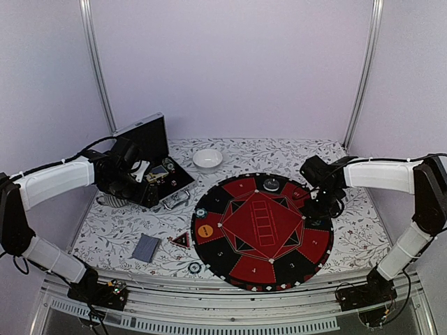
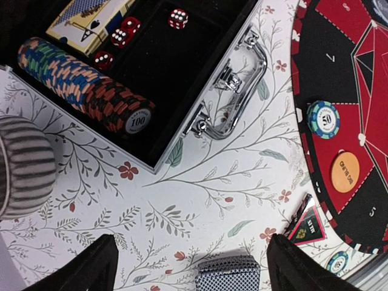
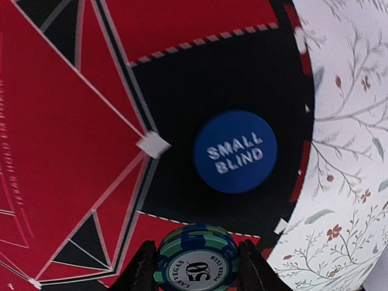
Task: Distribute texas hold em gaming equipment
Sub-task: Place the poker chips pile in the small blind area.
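My right gripper point(image 3: 195, 268) is shut on a small stack of green-and-blue "50" poker chips point(image 3: 195, 251), held just above the red-and-black mat point(image 3: 60, 151). The blue "SMALL BLIND" button point(image 3: 235, 151) lies flat on the mat's black band just ahead of the chips. My left gripper point(image 2: 191, 245) hangs open over bare tablecloth near the case point(image 2: 182, 91), and the patterned-back deck of cards point(image 2: 227, 274) lies on the table in front of it. On the mat's left side rest a "50" chip point(image 2: 322, 119) and the orange button point(image 2: 345, 172).
The open case holds a long row of chips point(image 2: 85, 85), red dice point(image 2: 124, 33) and a card box point(image 2: 85, 18). A triangular card point(image 2: 309, 225) and a loose chip point(image 2: 337, 262) lie by the mat's edge. A white bowl point(image 1: 207, 158) sits at the back.
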You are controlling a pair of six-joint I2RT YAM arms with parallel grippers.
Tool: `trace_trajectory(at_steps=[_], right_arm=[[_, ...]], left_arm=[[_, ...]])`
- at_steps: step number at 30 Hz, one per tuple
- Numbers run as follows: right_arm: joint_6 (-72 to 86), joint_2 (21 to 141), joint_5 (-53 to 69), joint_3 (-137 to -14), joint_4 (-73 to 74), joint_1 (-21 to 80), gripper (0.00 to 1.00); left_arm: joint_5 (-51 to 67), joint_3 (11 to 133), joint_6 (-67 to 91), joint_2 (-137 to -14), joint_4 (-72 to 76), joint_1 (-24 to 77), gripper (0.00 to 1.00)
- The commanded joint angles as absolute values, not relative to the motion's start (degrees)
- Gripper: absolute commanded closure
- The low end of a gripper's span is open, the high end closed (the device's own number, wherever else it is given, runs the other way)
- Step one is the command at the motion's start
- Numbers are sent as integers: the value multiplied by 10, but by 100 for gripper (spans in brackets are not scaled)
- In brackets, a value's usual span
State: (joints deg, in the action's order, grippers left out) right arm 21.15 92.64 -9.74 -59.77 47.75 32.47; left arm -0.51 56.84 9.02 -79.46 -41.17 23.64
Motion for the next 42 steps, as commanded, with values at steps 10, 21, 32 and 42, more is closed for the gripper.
trace_trajectory(at_steps=[10, 21, 32, 42], right_arm=[[249, 939, -85, -547, 450, 270, 98], [277, 954, -109, -540, 466, 271, 88], [281, 935, -128, -572, 502, 272, 35], [235, 1018, -130, -786, 532, 511, 29]], left_arm=[[-5, 563, 83, -779, -403, 229, 12], [-4, 562, 81, -783, -402, 229, 13], [-2, 562, 80, -777, -402, 229, 13], [4, 562, 84, -774, -402, 229, 13]])
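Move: The right hand already holds the poker chips pile; the spot for it, on the near dashed edge of the small blind area, lies about 4 cm to its right, 1 cm back and 3 cm below. The blue small blind button is some 2 cm ahead and 3 cm right of that hand; the white corner diamond, 2 cm ahead and 2 cm left; the round puck, roughly 14 cm ahead and 13 cm left, all about 4 cm below. From the left hand the spot lies some 56 cm right, 3 cm back and 9 cm below. The right hand carries the poker chips pile about 4 cm to the right and 3 cm down, easing slowly the last part onto the mat just on the near side of the small blind button, while the wrist turns some 10 degrees clockwise. Only then do the fingers open and let go of the pile, and the hand lifts away quickly, up about 5 cm and left 7 cm with a little forward, over the red middle of the mat, its wrist turning back. ##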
